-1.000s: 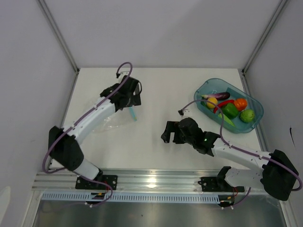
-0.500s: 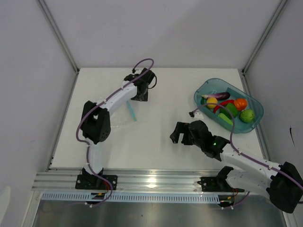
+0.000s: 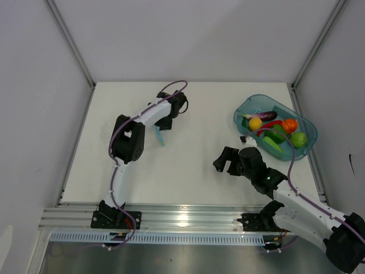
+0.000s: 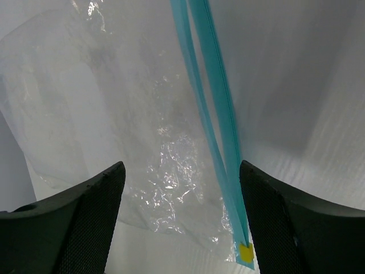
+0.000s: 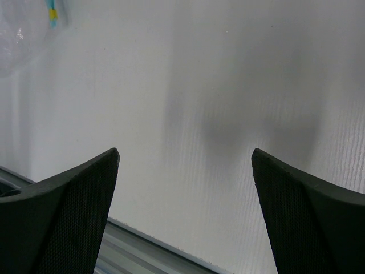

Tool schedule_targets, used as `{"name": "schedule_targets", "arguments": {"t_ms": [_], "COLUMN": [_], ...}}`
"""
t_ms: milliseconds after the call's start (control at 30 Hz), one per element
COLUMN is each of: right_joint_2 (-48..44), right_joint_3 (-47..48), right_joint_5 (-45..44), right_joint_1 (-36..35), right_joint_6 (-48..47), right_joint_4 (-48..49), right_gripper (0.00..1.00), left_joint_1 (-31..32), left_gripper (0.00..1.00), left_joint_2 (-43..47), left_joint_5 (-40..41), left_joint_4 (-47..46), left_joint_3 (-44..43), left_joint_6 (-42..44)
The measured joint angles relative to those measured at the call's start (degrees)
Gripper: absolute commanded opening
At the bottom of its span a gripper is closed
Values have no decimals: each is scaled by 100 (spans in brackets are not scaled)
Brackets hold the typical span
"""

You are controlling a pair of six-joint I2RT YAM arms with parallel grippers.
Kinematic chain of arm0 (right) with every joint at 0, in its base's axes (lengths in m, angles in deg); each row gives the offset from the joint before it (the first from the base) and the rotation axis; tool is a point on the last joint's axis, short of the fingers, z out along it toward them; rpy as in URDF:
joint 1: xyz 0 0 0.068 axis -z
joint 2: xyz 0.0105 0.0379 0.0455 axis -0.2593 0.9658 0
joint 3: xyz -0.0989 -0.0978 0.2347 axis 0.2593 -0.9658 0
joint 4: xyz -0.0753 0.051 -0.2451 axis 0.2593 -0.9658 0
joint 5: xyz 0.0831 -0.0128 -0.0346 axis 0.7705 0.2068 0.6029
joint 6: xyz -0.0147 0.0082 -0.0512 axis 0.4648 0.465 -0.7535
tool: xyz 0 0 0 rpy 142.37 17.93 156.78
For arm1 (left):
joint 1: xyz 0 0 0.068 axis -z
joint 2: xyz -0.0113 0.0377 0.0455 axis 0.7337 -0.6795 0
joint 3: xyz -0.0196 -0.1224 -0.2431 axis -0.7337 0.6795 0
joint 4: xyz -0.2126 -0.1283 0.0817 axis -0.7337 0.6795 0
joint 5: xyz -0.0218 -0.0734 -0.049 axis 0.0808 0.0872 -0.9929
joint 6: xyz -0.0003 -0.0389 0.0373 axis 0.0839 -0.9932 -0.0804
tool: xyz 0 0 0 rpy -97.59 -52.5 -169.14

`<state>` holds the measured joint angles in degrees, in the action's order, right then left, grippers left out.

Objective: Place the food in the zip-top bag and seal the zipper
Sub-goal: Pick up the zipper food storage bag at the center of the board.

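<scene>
The clear zip-top bag (image 3: 142, 142) lies crinkled on the white table at the left, empty. Its light blue zipper (image 3: 159, 136) runs along its right edge. In the left wrist view the bag (image 4: 125, 114) and the zipper (image 4: 212, 114) lie below me, with a yellow tab (image 4: 246, 252) at the strip's near end. My left gripper (image 3: 166, 119) is open and empty just behind the zipper (image 4: 179, 228). My right gripper (image 3: 224, 165) is open and empty over bare table (image 5: 182, 217). The food lies in the teal tray: eggplant (image 3: 263, 116), lemon (image 3: 255, 123), orange (image 3: 290, 125), lime (image 3: 297, 138), red pepper (image 3: 268, 127), green pepper (image 3: 278, 134).
The translucent teal oval tray (image 3: 246, 108) stands at the right, near the table's right edge. White walls enclose the table on three sides. An aluminium rail (image 3: 182, 217) runs along the near edge. The bag's corner shows at the top left of the right wrist view (image 5: 17, 40).
My left gripper has come down, to just behind the zipper. My right gripper has moved right, toward the tray. The bag and the food have not moved.
</scene>
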<state>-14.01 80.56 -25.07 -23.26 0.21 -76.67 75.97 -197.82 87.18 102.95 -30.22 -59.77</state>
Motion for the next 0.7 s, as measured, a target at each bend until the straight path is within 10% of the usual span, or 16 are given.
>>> {"name": "schedule_targets", "arguments": {"t_ms": [500,700], "right_joint_2": [2,4], "right_joint_3": [-74,-74], "right_joint_5": [144,179], "right_joint_1": [26,26], "right_joint_6": [17,20], "right_joint_4": [0,2], "right_gripper": [100,100], "left_joint_1": [-107,-125], "left_gripper": [44,0], "left_joint_2": [9,11], "left_joint_5": [-205,-317], "left_joint_4": [-264,-365], "left_joint_3": [313,376], "left_joint_6": [-76,-111]}}
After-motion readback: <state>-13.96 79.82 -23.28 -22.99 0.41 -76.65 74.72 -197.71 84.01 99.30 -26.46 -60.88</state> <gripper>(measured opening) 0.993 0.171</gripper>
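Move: The zip-top bag's teal zipper lies almost under the open left gripper, its middle about 2 cm ahead, 1 cm to the left and some 3 cm below. The zipper's yellow near end is roughly 7 cm back and 2 cm to the right, and the clear bag's middle is level with the gripper, about 9 cm to its left. From the right gripper, the zipper is some 22 cm ahead, 24 cm to the left and 7 cm lower. Bring the left gripper about 2 cm down onto the zipper, several centimetres in from its yellow near end, drifting barely half a centimetre left and back as you go. Start closing from wide open early in the descent, then draw the fingers nearly shut so that the tips pinch the zipper's edge, keeping the wrist's slant throughout. ##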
